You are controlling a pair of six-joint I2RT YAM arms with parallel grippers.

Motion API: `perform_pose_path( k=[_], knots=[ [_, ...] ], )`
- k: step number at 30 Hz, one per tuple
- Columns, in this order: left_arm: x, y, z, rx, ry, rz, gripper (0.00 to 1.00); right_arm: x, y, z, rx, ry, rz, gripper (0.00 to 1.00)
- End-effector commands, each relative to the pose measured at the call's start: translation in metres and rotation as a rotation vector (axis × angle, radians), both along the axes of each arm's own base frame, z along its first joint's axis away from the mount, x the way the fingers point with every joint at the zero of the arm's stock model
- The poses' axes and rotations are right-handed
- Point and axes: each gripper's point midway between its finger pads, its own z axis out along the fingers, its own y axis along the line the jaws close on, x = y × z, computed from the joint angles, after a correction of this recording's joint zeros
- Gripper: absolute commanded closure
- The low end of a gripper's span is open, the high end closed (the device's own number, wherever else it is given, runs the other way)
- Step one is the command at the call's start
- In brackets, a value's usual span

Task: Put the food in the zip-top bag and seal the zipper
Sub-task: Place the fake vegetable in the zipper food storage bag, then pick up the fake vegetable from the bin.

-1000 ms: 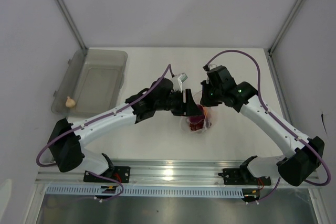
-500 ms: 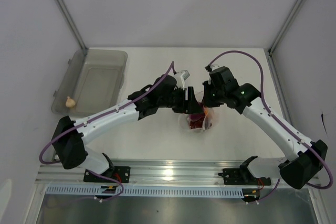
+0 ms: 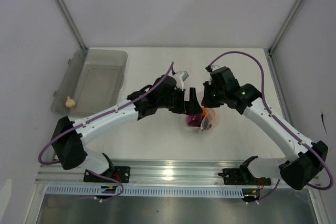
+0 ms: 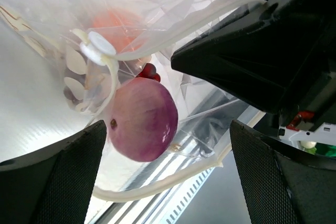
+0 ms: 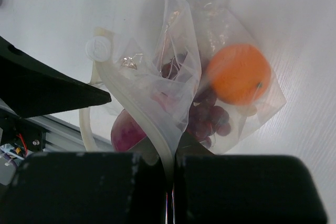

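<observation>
The zip-top bag (image 5: 173, 77) hangs over the table's middle, and my right gripper (image 5: 172, 161) is shut on its zipper (image 5: 142, 114) edge. Inside the bag sit the orange (image 5: 239, 73) and the dark red berries (image 5: 210, 114). The purple-red onion (image 4: 142, 119) lies in the bag's mouth, just beyond my left gripper (image 4: 168, 177), which is open and touches nothing. A white slider (image 4: 100, 43) sits on the zipper strip. From above, the onion (image 3: 192, 119) shows below the left gripper (image 3: 193, 107), beside the right gripper (image 3: 207, 108). The garlic bulb (image 3: 69, 100) lies in the tub at far left.
A grey translucent tub (image 3: 100, 61) stands at the back left of the table. The metal rail (image 3: 168, 171) with both arm bases runs along the near edge. Walls with slanted frame posts (image 3: 65, 11) close the back.
My left gripper has opened and let go of the onion, which now shows in the bag's mouth. The right gripper has kept its hold on the bag's edge.
</observation>
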Motion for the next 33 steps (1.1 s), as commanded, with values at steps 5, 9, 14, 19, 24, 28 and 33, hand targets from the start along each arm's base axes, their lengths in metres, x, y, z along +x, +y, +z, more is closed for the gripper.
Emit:
perform_pose_path(
  k=[5,9,14,19,24,28,33],
  knots=[
    [0.003,0.029,0.055,-0.049,-0.206,0.054,0.01,0.002,0.004,0.017,0.067,-0.055,0.01,1.0],
    [0.002,0.051,0.064,-0.019,-0.238,0.086,0.0,0.001,0.005,0.012,0.073,-0.045,0.016,1.0],
    [0.023,0.107,0.063,0.01,-0.252,0.239,0.01,-0.001,0.007,0.008,0.081,-0.036,0.034,1.0],
    [0.044,0.17,0.048,0.05,-0.202,0.434,0.0,-0.004,0.013,0.01,0.104,-0.039,0.065,1.0],
    [0.066,0.246,0.027,0.136,-0.155,0.742,0.01,-0.005,0.021,0.004,0.125,-0.033,0.107,1.0],
    [0.078,0.296,0.012,0.161,-0.135,0.941,0.0,-0.002,0.026,-0.004,0.132,-0.027,0.12,1.0],
    [0.087,0.358,-0.014,0.202,-0.063,1.15,0.02,-0.008,0.036,-0.009,0.168,-0.006,0.178,1.0]
  ],
)
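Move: The fake garlic sits in the near-left corner of the grey bin, some 57 cm to the left of the left hand, 7 cm ahead and about 18 cm below. The bin's middle is about 8 cm farther out and 10 cm nearer in from the garlic. The onion just let go of sits in the bag mouth, about 8 cm below the left hand and 1 cm back. From the right hand, the garlic is about 61 cm left, 7 cm ahead and 18 cm down. The open left hand rises clear of the bag, then swings 30 cm left, turning counter-clockwise, towards the garlic. ##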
